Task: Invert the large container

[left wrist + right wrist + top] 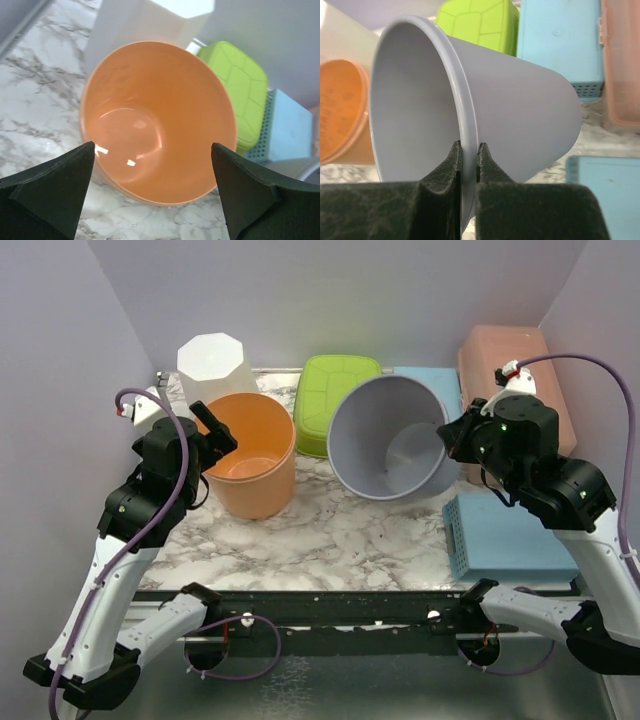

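Note:
The large container [388, 440] is a pale lavender bucket, lifted and tipped on its side with its mouth facing the near left. My right gripper [452, 435] is shut on its rim at the right side. In the right wrist view the fingers pinch the rim of the container [520, 100] between them, at the gripper [468, 145]. My left gripper [215, 435] stands open by the left rim of an upright orange container [250, 455]. In the left wrist view the wide-open gripper [152, 144] frames the orange container [165, 100] with nothing between its fingers.
A white octagonal tub [210, 360] stands at the back left behind the orange one. A green lidded box [335, 400] sits at the back centre. A pink box [515, 370] and a blue basket [500, 535] occupy the right side. Walls close both sides.

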Controlling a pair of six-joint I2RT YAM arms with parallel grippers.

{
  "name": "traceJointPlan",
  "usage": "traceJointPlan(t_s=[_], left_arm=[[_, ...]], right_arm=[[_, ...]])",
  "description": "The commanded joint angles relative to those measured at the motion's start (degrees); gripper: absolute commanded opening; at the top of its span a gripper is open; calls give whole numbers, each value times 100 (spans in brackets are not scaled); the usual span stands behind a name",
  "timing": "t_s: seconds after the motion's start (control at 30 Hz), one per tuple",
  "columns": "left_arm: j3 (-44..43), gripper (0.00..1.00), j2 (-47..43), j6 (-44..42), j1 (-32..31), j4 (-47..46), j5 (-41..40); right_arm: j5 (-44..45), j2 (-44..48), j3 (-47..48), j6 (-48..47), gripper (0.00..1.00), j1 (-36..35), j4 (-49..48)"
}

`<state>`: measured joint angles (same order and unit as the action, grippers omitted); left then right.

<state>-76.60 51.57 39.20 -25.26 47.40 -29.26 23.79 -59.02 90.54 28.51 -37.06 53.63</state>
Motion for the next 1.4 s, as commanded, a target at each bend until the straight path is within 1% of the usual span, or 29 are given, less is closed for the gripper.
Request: traceJointPlan(t_s=[0.0, 0.2, 0.3, 0.4, 0.47, 0.6, 0.7, 0.8, 0.97, 1.17, 1.3, 1.37], left_arm=[[-28, 99, -109, 113, -32, 752, -905], [34, 99, -60, 167, -34, 904, -1128], [-7, 99, 21, 150, -37, 992, -1129], [10, 99, 31, 151, -32, 989, -1125], [38, 99, 32, 135, -32, 968, -1102], [62, 99, 71, 62, -32, 936, -1127], [94, 99, 121, -12, -32, 985, -1264], [209, 99, 161, -35, -32, 1019, -1454], [456, 99, 119, -28, -2, 975, -1552], [727, 99, 183, -113, 205, 827, -1229], [747, 99, 168, -311, 519, 667, -951], [720, 99, 306, -513, 825, 654, -699]], right_arm=[[421, -187, 348, -532, 1, -29, 305], [769, -456, 616, -860, 1, -75, 681], [913, -562, 623, -852, 0, -197, 810], [1333, -739, 753, -751, 0, -429, 1105], [1677, -916, 893, -651, 0, -762, 1310], [2988, -1480, 1342, -149, 1, -2030, 1946], [3647, -2024, 1846, 150, 0, -2578, 2518], [4299, -2442, 2113, 409, 1, -3045, 2971], [4724, -2893, 2115, 280, 1, -3447, 3017], [5069, -3243, 2038, 99, 1, -3805, 3014], [5361, -3372, 1735, -18, 1, -4021, 3022], [5579, -3451, 1522, -92, 1, -4068, 3019]])
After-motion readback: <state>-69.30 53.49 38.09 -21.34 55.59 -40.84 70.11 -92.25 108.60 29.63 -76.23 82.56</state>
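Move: My right hand holds the rim of the large grey container, whose middle lies some 8 cm left, 6 cm ahead and 10 cm below. It goes over the bare table, roughly 12 cm left, straight below. From that hand, the green container is 27 cm ahead, 20 cm left; the orange bucket 10 cm ahead, 38 cm left. From my empty left hand, the grey container is about 34 cm right, 5 cm ahead; the orange bucket 9 cm ahead, 4 cm right, well below. Keeping my right fingers shut on the rim, I dip slightly, then swing the large container about 11 cm left over the bare table, sinking some 4 cm and easing back, while I roll the wrist some 50 degrees, left side down, to tip its mouth over. My wide-open left hand backs off leftward and sinks beside the orange bucket, tilting a little farther downward. ##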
